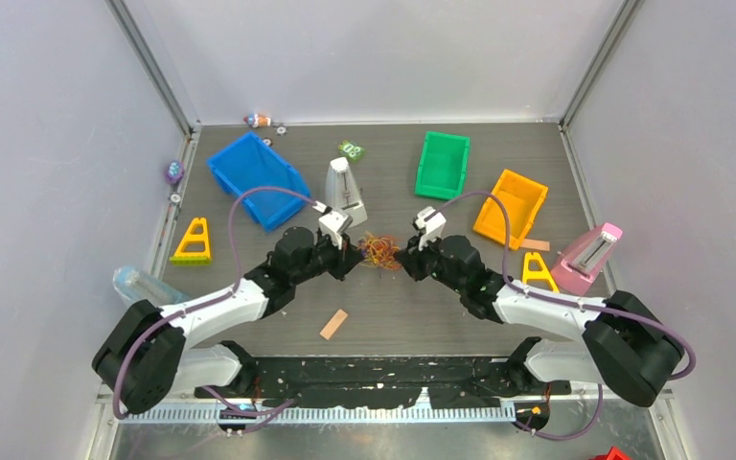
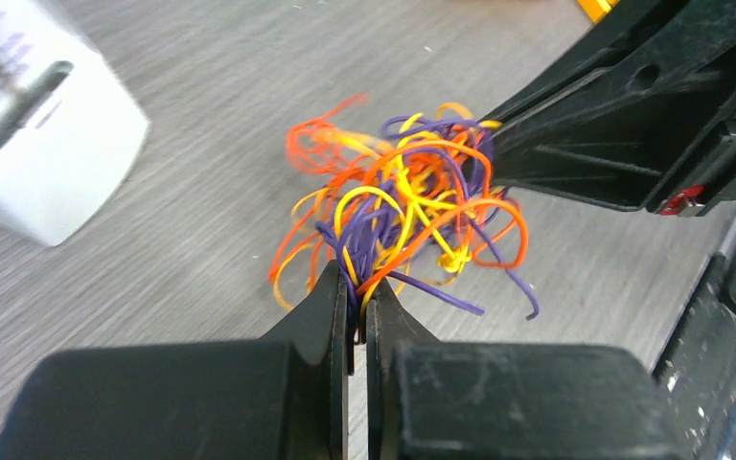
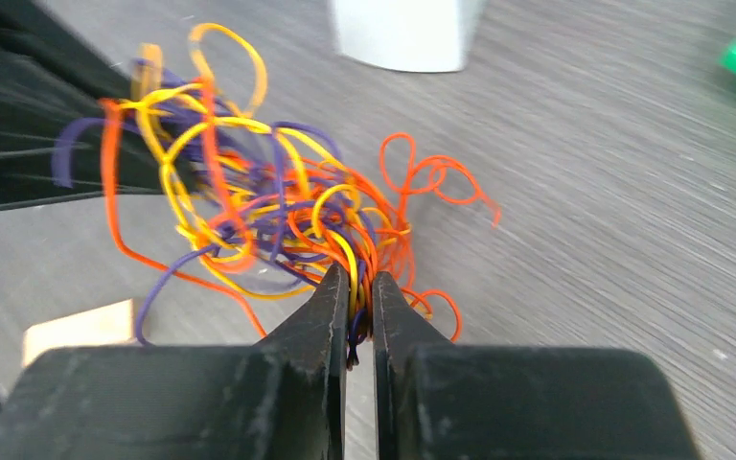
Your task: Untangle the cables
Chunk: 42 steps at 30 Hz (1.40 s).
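The cables [image 1: 379, 251] are a loose knot of thin orange, yellow and purple wires at the table's middle, between both arms. My left gripper [image 1: 352, 257] comes in from the left and is shut on several strands at the near edge of the cables [image 2: 407, 206]; the strands are pinched between its tips [image 2: 357, 290]. My right gripper [image 1: 406, 259] holds the opposite side of the cables [image 3: 278, 216], shut on a bunch of orange, yellow and purple strands [image 3: 360, 285]. Loops of wire fan out between the two grippers.
A white block [image 1: 343, 187] stands just behind the tangle. Blue [image 1: 254, 177], green [image 1: 443, 163] and orange [image 1: 510, 206] bins line the back. Yellow triangles [image 1: 193, 241] [image 1: 538, 273], a pink block [image 1: 589, 257], a wooden chip [image 1: 333, 324] and a light-blue metronome [image 1: 139, 285] lie around.
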### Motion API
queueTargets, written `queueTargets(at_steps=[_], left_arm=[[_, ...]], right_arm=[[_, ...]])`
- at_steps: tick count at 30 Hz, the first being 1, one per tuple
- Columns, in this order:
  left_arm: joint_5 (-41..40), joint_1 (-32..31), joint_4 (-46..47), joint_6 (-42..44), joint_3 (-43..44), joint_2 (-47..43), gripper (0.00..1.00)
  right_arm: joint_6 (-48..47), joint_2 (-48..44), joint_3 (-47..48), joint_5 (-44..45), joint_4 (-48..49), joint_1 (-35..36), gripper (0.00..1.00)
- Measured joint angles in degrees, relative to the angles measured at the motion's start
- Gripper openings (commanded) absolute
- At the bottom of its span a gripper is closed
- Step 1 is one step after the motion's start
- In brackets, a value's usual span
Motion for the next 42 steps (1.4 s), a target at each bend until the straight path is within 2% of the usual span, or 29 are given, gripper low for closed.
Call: queueTargets(at_steps=[10,16,19,25,27,28,29,30,31,32,34,37,42], left_arm=[[-14.10,4.20,-1.44,-5.81,-4.04,-6.08,0.00],[-23.50,6.84,-4.98,-9.70,-5.49,-9.73,0.00],[-26.53,7.61,-6.45,-11.45,-6.60,-11.50,0.00],[-28.65,7.65,-7.15,-12.74,-6.78,-12.02,0.00],[-29.46,7.76,-7.76,-12.72,-6.78,-12.02,0.00],[-29.55,7.87,-7.98,-12.59,-6.78,-12.00,0.00],[-29.35,7.98,-8.11,-12.33,-6.78,-12.00,0.00],[-28.76,8.09,-8.09,-11.96,-6.78,-12.00,0.00],[-27.67,8.22,-8.02,-11.47,-6.78,-11.98,0.00],[-26.18,8.41,-7.87,-10.62,-6.78,-11.93,0.00],[-22.93,8.61,-7.19,-9.44,-6.78,-11.61,0.00],[-19.74,8.61,-6.36,-8.59,-6.75,-10.73,0.00],[-17.16,8.61,-6.34,-7.61,-6.75,-10.14,0.00]], right_arm=[[9.55,-1.11,2.58,34.21,-11.02,-0.26,0.05],[18.62,-2.89,2.56,50.07,-19.34,-1.60,0.05],[21.81,-5.03,2.12,53.77,-20.85,-2.01,0.05],[22.62,-6.08,1.79,54.45,-21.05,-2.08,0.06],[21.84,-6.01,1.79,54.36,-21.05,-2.32,0.16],[20.81,-5.90,1.79,53.99,-21.03,-2.47,0.30],[19.65,-5.73,1.81,53.18,-20.96,-2.67,0.38],[18.38,-5.60,1.81,52.00,-20.85,-2.82,0.53],[16.87,-5.55,1.79,50.58,-20.55,-2.99,0.61],[15.65,-5.55,1.68,49.07,-19.91,-3.17,0.79],[11.93,-6.08,0.35,42.86,-15.89,-3.58,0.91],[7.96,-7.89,-3.13,33.88,-10.08,-3.69,0.97],[4.04,-7.72,-4.83,21.24,-4.44,-3.69,0.98]])
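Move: Level with both hands and bunched between their closed tips, the cables' tangled middle lies about 5 cm to the right of the left hand and 5 cm to the left of the right hand. The white metronome stands some 12 cm ahead and 4 cm left of the left hand, the blue bin about 18 cm ahead and 27 cm left. From the right hand the orange bin is roughly 12 cm ahead and 29 cm right. Pulling the cables apart, both hands keep their pinch: the left goes some 12 cm left and a little forward, swinging counter-clockwise, the right some 17 cm right and a little forward, turning about 60 degrees clockwise. Then the right opens wide, lets go and comes back left about 8 cm, its turn partly undone, while the left, still gripping, eases back 3 cm right and unwinds slightly. ##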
